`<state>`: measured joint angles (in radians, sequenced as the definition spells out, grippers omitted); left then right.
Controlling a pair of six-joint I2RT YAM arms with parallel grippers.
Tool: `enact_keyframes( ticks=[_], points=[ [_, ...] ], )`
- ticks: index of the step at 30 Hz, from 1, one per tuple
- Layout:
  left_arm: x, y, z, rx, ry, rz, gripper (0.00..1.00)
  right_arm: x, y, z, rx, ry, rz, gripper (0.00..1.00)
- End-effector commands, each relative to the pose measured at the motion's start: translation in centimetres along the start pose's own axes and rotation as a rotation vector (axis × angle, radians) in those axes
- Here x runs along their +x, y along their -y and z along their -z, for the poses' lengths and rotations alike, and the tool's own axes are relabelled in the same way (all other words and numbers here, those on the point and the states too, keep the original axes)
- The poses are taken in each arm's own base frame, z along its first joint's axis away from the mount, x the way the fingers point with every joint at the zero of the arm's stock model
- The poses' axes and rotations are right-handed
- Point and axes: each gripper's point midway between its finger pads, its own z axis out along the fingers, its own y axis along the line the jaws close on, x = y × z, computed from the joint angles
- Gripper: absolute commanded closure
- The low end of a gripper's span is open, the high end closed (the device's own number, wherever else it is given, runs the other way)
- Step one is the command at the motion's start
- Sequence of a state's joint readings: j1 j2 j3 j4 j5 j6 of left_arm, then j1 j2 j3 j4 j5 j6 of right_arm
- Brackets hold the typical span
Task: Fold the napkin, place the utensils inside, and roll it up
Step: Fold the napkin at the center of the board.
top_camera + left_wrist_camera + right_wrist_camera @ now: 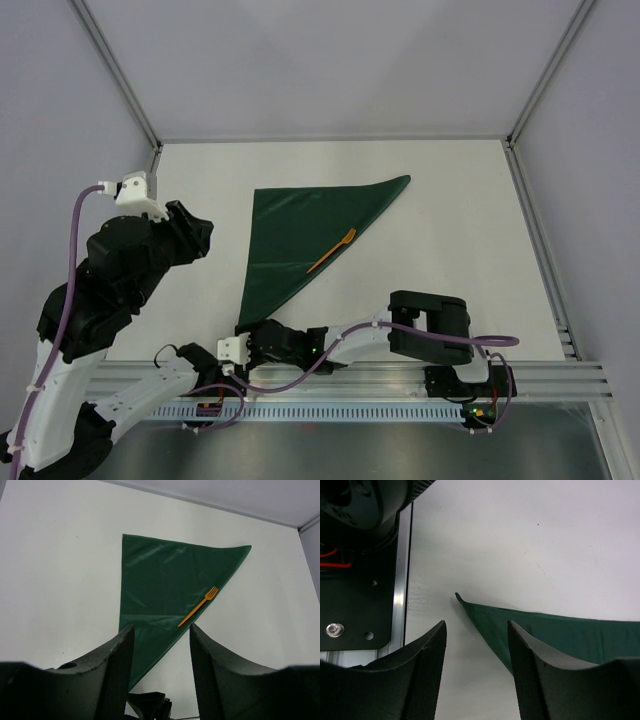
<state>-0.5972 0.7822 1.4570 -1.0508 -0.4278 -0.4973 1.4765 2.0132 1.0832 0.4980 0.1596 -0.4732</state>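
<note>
The dark green napkin (300, 235) lies folded into a triangle on the white table, one point toward the near edge. An orange fork (331, 251) rests slanted on its right fold edge. My left gripper (193, 237) hangs raised to the left of the cloth, open and empty. From that wrist the napkin (160, 580) and fork (199, 606) show beyond the left gripper (161, 635). My right gripper (258, 332) sits low at the napkin's near corner, open. In its wrist view the napkin's tip (470, 607) lies just ahead of the right gripper (476, 630), touching neither finger.
An aluminium rail (400, 375) runs along the near edge, close behind the right gripper and also seen as the rail (400, 580) beside a black mounting plate (355, 605). White enclosure walls with metal posts (528, 110) bound the table.
</note>
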Motion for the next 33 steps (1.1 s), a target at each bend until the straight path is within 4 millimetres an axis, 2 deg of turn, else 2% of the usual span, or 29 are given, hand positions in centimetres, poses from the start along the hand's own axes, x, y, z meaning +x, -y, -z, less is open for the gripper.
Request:
enact_keyframes(
  ticks=[1, 10, 17, 23, 27, 32, 33],
  points=[
    [0.1, -0.5, 0.1, -0.021, 0.005, 0.020, 0.47, -1.6, 0.1, -0.9, 0.027, 0.088, 0.000, 0.42],
    [0.4, -0.6, 0.0, -0.027, -0.003, 0.017, 0.47, -1.2, -0.3, -1.7, 0.043, 0.116, 0.020, 0.44],
    [0.7, -0.7, -0.1, -0.031, -0.009, 0.017, 0.48, 0.0, -0.5, -2.1, 0.056, 0.106, 0.039, 0.50],
    [0.8, -0.7, -0.3, -0.037, -0.012, 0.014, 0.48, 1.0, -0.8, -2.3, 0.060, 0.095, 0.058, 0.50],
    [1.1, -0.8, -0.5, -0.042, -0.020, 0.010, 0.48, 1.1, -0.8, -2.4, 0.062, 0.095, 0.062, 0.57],
    [1.2, -0.8, -0.5, -0.040, -0.022, 0.011, 0.48, 1.4, -0.9, -2.6, 0.062, 0.090, 0.064, 0.62],
    [1.2, -0.8, -0.4, -0.040, -0.022, 0.011, 0.48, 1.5, -1.0, -2.6, 0.061, 0.087, 0.067, 0.66]
  ],
)
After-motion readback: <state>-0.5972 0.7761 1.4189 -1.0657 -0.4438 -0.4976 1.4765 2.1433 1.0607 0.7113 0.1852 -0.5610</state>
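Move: The napkin's near-left corner is what my right hand wants: its tip lies roughly 3 cm to the left of my finger pads, 1 cm back and some 4 cm below. The fork rests on the napkin about 25 cm ahead and 20 cm to the right of that hand, 5 cm lower; the metal rail along the near table edge runs some 5 cm back. From my left hand, the corner is about 10 cm back, straight in line sideways, and 36 cm below. I lower my right hand about 3 cm onto the napkin's near-left corner, easing roughly 1 cm left and 1 cm forward on the way. As it comes down I draw the fingers together from a bit over half open to about a third, one tip beside the corner's edge and the other over the cloth, to gather the corner. ##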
